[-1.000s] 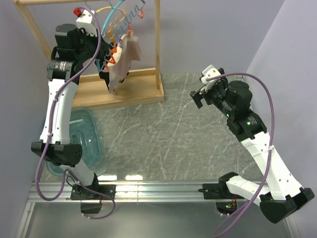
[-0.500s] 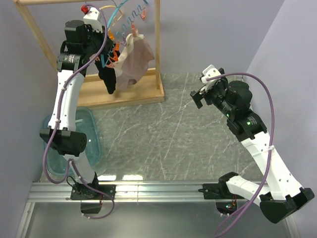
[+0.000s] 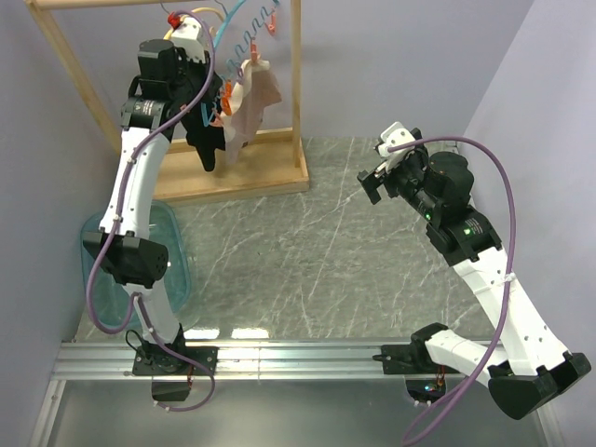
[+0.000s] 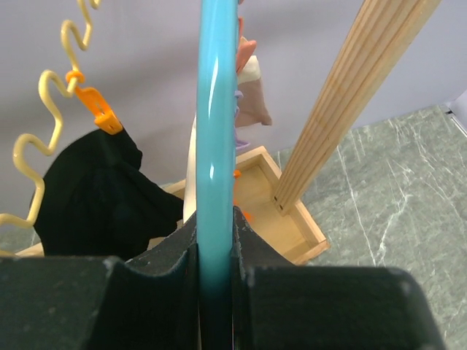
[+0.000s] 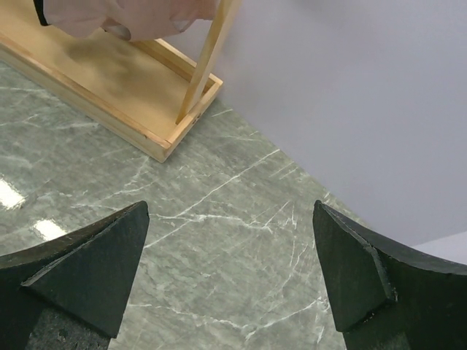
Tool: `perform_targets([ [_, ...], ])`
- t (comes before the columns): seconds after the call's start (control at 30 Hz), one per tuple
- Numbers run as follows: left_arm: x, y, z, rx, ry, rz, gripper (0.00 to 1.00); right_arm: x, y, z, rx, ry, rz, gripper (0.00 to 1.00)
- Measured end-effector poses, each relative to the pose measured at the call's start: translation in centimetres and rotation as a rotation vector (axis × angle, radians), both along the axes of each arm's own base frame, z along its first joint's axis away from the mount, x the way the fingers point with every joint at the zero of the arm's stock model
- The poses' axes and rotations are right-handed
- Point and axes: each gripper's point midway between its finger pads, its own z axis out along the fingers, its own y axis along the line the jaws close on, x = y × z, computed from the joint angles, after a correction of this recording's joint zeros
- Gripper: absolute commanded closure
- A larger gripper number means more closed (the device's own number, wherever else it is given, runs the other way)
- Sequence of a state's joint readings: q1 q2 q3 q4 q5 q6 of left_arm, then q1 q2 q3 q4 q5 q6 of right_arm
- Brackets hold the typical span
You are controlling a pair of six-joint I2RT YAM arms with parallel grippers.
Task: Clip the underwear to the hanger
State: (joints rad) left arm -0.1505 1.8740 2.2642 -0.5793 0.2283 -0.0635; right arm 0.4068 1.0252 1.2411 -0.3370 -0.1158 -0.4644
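Note:
My left gripper (image 4: 216, 219) is shut on the hanger (image 4: 217, 109), a light-blue arched bar running straight up between its jaws. From above, the hanger (image 3: 226, 20) is raised near the top rail of the wooden rack (image 3: 296, 84), with my left arm reaching up to it. The pink-beige underwear (image 3: 253, 101) hangs below it from an orange-pink clip (image 3: 246, 67); part of it shows behind the bar (image 4: 253, 98) and at the top of the right wrist view (image 5: 131, 14). My right gripper (image 5: 230, 211) is open over bare table, far to the right (image 3: 372, 182).
A black garment (image 4: 87, 189) hangs from an orange clip (image 4: 95, 102) on a yellow wavy hanger (image 4: 40, 95), just left of the blue one. The rack's base tray (image 5: 109, 80) lies at the back of the table. A teal bin (image 3: 163, 247) sits at the left.
My left arm has lowered a little and shifted right with the hanger. The underwear and black garment swung along under it. The right arm has not moved.

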Motion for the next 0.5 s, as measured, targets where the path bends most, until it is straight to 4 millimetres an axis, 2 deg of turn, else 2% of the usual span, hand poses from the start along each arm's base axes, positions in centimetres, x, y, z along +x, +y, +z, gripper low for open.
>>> perform_targets([
  [0.1, -0.2, -0.2, -0.4, 0.003, 0.011, 0.0, 1.0, 0.0, 0.0, 0.0, 0.003, 0.002, 0.0, 0.0],
  [0.2, -0.6, -0.2, -1.0, 0.006, 0.024, 0.004, 0.94, 0.0, 0.0, 0.0, 0.003, 0.003, 0.001, 0.0],
  [0.27, -0.8, -0.2, -0.8, 0.005, 0.013, 0.006, 0.83, 0.0, 0.1, -0.1, 0.005, 0.005, 0.001, 0.0],
  [0.3, -1.0, -0.2, -0.7, 0.004, 0.009, 0.006, 0.7, -0.1, 0.1, -0.1, 0.006, 0.006, 0.002, 0.0],
  [0.43, -1.8, -0.4, -0.2, 0.009, -0.001, -0.005, 0.39, -0.2, 0.1, -0.3, 0.009, 0.018, 0.003, 0.0],
  [0.47, -2.0, -0.5, -0.1, 0.009, -0.004, -0.009, 0.35, -0.2, 0.1, -0.4, 0.008, 0.022, 0.003, 0.0],
  [0.5, -2.4, -0.6, 0.0, 0.005, -0.004, -0.014, 0.23, -0.2, 0.1, -0.4, 0.007, 0.024, 0.003, 0.0],
])
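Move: The left hand already holds the near side of the blue hanger's bow; the rack's rod, at the spot meant for its hook, is roughly 8 cm ahead, 1 cm right and 12 cm above. The underwear hangs about 9 cm ahead, 6 right and 15 below this hand, the yellow hanger some 9 ahead, 6 left and 3 below, the rack's right post 11 ahead and 15 right. From the right hand that rod spot is about 30 cm ahead, 32 left and 17 up. With the bow still pinched at first, the left hand sinks about 1 cm under the rod while easing back, to set the hanger's weight on its hook, then comes up again by as much. From midway its fingers open from nearly shut to somewhat over half and let go of the bow, as the hand draws straight back towards the base, roughly 2.5 cm in all, the wrist unturned and the bow still lying between the spread fingers. ##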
